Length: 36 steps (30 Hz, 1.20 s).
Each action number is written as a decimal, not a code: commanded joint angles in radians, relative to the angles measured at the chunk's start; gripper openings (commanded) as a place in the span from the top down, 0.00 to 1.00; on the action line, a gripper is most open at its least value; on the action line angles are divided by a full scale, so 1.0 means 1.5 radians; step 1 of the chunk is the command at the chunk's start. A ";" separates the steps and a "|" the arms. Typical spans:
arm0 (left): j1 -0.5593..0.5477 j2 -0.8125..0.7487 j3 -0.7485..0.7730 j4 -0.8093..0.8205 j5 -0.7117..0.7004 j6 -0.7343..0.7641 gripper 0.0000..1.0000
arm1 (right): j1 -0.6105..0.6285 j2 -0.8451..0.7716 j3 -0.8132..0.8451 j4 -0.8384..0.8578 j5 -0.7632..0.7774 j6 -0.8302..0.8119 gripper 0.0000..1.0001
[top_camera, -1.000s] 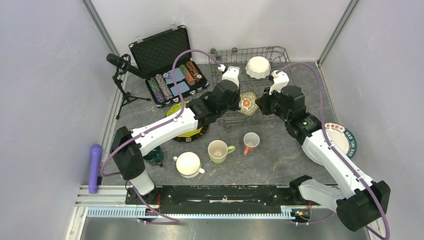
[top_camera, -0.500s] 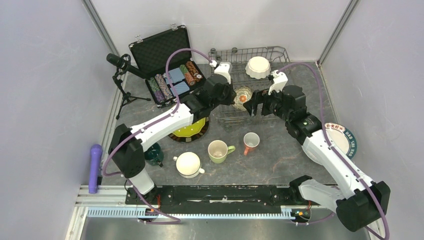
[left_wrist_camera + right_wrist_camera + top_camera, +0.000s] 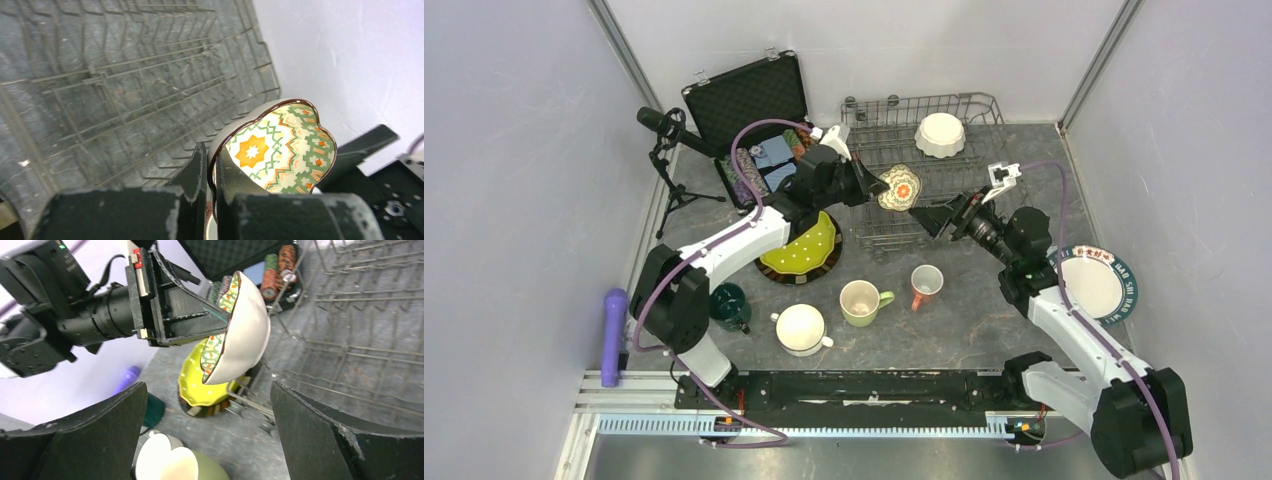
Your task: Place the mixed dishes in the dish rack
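Observation:
A brown-rimmed bowl (image 3: 898, 187) with an orange star and green pattern hangs on edge over the front left of the grey wire dish rack (image 3: 984, 101). My left gripper (image 3: 871, 185) is shut on its rim (image 3: 280, 150), one finger inside and one outside. My right gripper (image 3: 934, 214) stands wide open just right of the bowl, touching nothing; the bowl's white underside (image 3: 245, 335) faces it. A white bowl (image 3: 941, 134) sits in the rack. On the table lie a lime-green plate (image 3: 807, 245) and light-green (image 3: 861, 302), salmon-pink (image 3: 925, 283), white (image 3: 802, 327) and dark-teal (image 3: 729, 305) mugs.
A plate with a dark patterned rim (image 3: 1092, 282) lies at the right, beside the right arm. An open black case (image 3: 754, 105) with poker chips stands left of the rack. A microphone on a tripod (image 3: 669, 150) and a purple cylinder (image 3: 614, 330) sit along the left wall.
My right gripper has opened and let go of the bowl. The left gripper has carried the bowl to the left, over the rack.

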 commanded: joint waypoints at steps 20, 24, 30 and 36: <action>-0.002 -0.054 0.002 0.134 0.140 -0.104 0.98 | -0.002 0.064 -0.053 0.355 0.008 0.245 0.18; -0.002 -0.055 0.000 0.133 0.141 -0.100 0.98 | -0.003 0.079 -0.057 0.392 0.006 0.272 0.24; -0.002 -0.056 -0.001 0.134 0.145 -0.096 0.98 | -0.002 0.073 -0.055 0.363 0.022 0.266 0.40; -0.002 -0.051 -0.001 0.143 0.151 -0.095 0.98 | -0.003 0.071 -0.029 0.280 0.038 0.232 0.95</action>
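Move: The left hand already pinches the patterned bowl by its rim, with the bowl's middle about 3 cm to its right and at its height. The open right gripper waits 6 cm back, 8 cm right. From the right hand the patterned bowl is about 6 cm ahead, 5 cm left and nearly level. The white bowl in the rack sits some 25 cm ahead, 4 cm right and 15 cm lower; the red-handled cup is 7 cm back, 2 cm right and 18 cm lower. Upward with both hands: the left lifts the patterned bowl about 5 cm while easing back and right towards the right gripper, tilting slightly, then holds it there. The right rises some 4 cm, rolls about 20 degrees with its left side going up, and closes most of the way around the bowl's right edge, seeming to take hold as the left keeps its pinch. ##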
